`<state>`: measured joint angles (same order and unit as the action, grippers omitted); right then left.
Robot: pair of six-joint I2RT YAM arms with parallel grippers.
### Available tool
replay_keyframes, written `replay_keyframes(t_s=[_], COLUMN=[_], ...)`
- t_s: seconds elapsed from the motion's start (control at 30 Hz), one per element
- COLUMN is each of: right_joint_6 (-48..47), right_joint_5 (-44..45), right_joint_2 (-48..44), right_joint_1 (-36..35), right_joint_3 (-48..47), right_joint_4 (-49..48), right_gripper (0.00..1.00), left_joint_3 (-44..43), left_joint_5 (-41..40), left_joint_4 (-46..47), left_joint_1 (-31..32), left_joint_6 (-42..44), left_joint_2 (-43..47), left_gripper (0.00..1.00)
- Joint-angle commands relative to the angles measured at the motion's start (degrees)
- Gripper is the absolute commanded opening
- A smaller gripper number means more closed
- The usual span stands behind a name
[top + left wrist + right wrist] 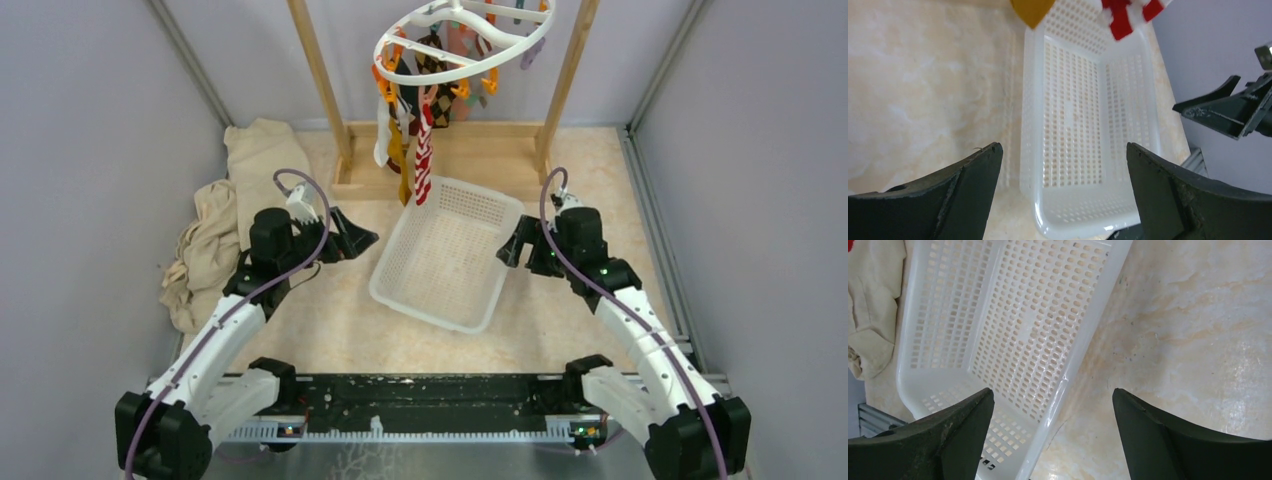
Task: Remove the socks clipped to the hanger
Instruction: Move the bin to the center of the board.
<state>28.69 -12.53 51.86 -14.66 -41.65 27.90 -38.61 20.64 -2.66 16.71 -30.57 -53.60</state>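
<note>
The white ring hanger (462,40) hangs from the wooden frame at the back, with orange clips and several socks clipped to it. A red-white striped sock (424,160), a mustard one (402,165), a white one (383,135) and a brown argyle one (440,90) dangle over the basket's far end. Tips of the striped sock (1128,15) and mustard sock (1032,11) show in the left wrist view. My left gripper (362,240) stands open left of the basket, holding nothing. At the basket's right side my right gripper (508,252) is open and empty, straddling the rim (1083,345).
A white perforated basket (448,300) lies on the table between the grippers. A beige cloth (225,215) is heaped at the left wall. The wooden frame's posts (322,85) and base bar stand at the back. Grey walls close in both sides.
</note>
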Motion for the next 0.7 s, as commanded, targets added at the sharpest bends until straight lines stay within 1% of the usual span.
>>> replay_keyframes(t_s=[0.0,0.1,0.2,0.3,0.4,0.57,0.63,0.67], right_joint_6=[0.68,1.68,1.93,2.05,2.93,2.97,2.13,1.61], right_joint_5=[4.57,7.72,11.87,15.77,16.49,18.28,18.65,18.9], right_joint_2=[1.16,4.26,8.28,12.86,15.91,19.6,21.38,22.45], right_joint_1=[-1.39,-3.62,-7.68,-11.38,-12.66,-15.85,-17.47,-18.23], right_joint_3=[-2.02,-2.75,-4.61,-6.56,-6.81,-6.66,-7.41,-8.1], right_joint_4=[-0.1,-1.34,-2.3,-2.59,-3.97,-5.75,-5.37,-4.95], right_gripper=[0.82,0.73,0.72,0.72,0.71,0.57,0.52,0.47], left_joint_3=[3.27,2.01,0.2,0.33,0.34,-1.26,-1.37,-1.12], left_joint_5=[5.12,1.71,-1.86,-2.13,-2.1,3.28,4.06,3.86], left_joint_4=[3.26,-1.37,-5.93,-6.76,-7.0,-8.15,-7.67,-7.33], left_joint_1=[-0.27,-0.29,-0.32,-0.27,-0.27,-0.33,-0.32,-0.28], left_joint_6=[-3.78,-3.55,-2.74,-1.89,-1.64,-0.55,-0.32,-0.22], left_joint_2=[2.57,3.3,3.36,3.81,3.28,-0.42,-0.71,-0.67], left_gripper=[0.99,0.99,0.99,0.99,0.99,0.99,0.99,0.99])
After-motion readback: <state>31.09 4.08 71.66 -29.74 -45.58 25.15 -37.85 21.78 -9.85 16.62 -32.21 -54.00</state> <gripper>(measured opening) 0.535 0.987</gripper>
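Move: For the open right hand, the bin's middle lies about 11 cm left, 2 cm back and 12 cm below, its right rim much closer. The wooden stand's base is about 17 cm ahead, 12 left and 13 below this hand; the striped sock hangs roughly 14 cm ahead and 14 left, a little above. From the left hand the bin's middle is some 16 cm right, 3 back and 17 below. Right hand sinks about 7 cm and shifts 4 left, half-closing astride the bin's right rim; left hand sinks 3. ##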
